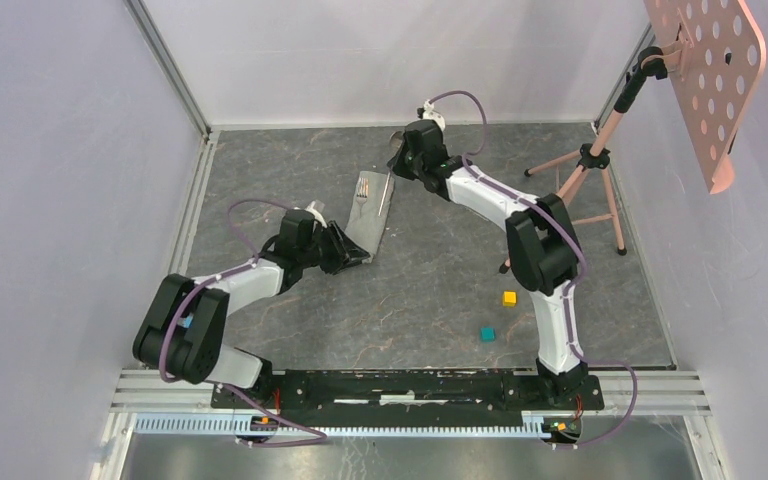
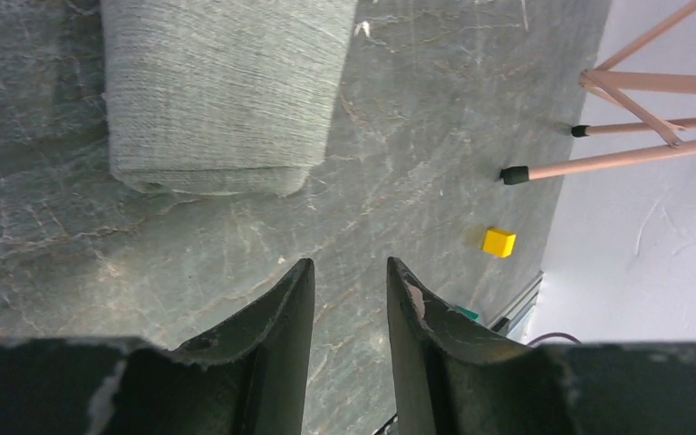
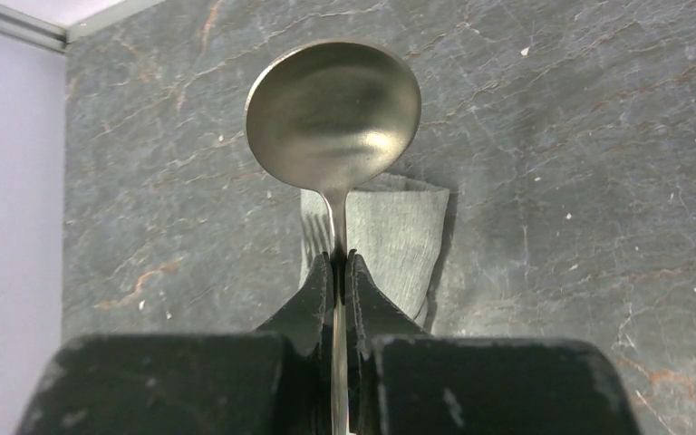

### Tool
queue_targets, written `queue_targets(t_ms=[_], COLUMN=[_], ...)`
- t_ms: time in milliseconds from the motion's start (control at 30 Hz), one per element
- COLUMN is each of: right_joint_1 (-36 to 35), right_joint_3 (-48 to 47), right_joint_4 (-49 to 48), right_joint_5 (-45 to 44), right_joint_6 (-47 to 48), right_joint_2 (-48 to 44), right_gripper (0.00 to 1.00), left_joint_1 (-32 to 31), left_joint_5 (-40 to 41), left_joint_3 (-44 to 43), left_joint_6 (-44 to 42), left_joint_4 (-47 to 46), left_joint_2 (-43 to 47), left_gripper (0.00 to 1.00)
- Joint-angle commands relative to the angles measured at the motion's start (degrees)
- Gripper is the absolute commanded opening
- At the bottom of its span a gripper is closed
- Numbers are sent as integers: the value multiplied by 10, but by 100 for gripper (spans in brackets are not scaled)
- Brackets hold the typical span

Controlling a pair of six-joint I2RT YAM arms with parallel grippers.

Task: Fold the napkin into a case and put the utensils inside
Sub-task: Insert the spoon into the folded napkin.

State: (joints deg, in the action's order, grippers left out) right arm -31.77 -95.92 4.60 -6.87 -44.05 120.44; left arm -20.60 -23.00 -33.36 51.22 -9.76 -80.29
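Observation:
The grey-green napkin (image 1: pixel 368 225) lies folded into a narrow strip on the dark table (image 1: pixel 440 280), and its rolled near edge fills the upper left of the left wrist view (image 2: pixel 222 91). A silver fork (image 1: pixel 363 188) rests on the strip's far end. My right gripper (image 3: pixel 339 258) is shut on the thin handle of the spoon (image 3: pixel 333 113), whose round bowl points away from the fingers above the napkin (image 3: pixel 399 236). From above, the spoon (image 1: pixel 387 195) runs along the strip's right edge under the right gripper (image 1: pixel 400 165). My left gripper (image 2: pixel 349 267) stands open and empty just short of the napkin's near end.
A yellow cube (image 1: pixel 509 298) and a teal cube (image 1: pixel 487 334) lie at the near right. A pink tripod (image 1: pixel 590 165) stands at the back right with its feet on the table. White walls close in the left, back and right sides.

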Motion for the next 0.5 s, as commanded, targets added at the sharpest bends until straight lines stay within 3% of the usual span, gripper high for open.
queue_targets(t_ms=[0,467], right_joint_1=[-1,-3], right_joint_3=[-82,-171], right_joint_4=[20,6], right_joint_5=[-33,-57], right_joint_6=[15,30], right_joint_2=[45,130], right_gripper=[0,0], left_joint_1=[0,0], left_joint_5=[19,0], left_joint_3=[20,67], left_joint_6=[33,52], left_joint_4=[-76,-180], left_joint_2=[-26,-91], left_gripper=[41,43])
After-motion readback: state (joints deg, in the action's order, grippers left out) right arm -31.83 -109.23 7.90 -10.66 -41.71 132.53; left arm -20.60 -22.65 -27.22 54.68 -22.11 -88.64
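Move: The right hand holds the spoon by its handle, bowl outwards, about 13 cm above the table. From it the folded napkin's middle lies some 5 cm back and 4 cm to the left; the fork's visible part on it is about 1 cm ahead and 6 cm left. From the left hand, napkin's middle is some 16 cm ahead, 1 cm right and 7 cm lower; its near edge is only about 4 cm straight ahead. The right hand keeps its pinch on the spoon and carries it forward and down by about 4 cm each way, easing slightly left and slowing towards the end, so that the handle sinks over the napkin beside the fork while its tail draws outwards along the napkin's length. Meanwhile the left hand, fingers still part open, sinks almost straight down by about 5 cm to just above the table in front of the napkin's near edge, hardly turning and slowing to a near stop, with no touch on the cloth to be seen. ##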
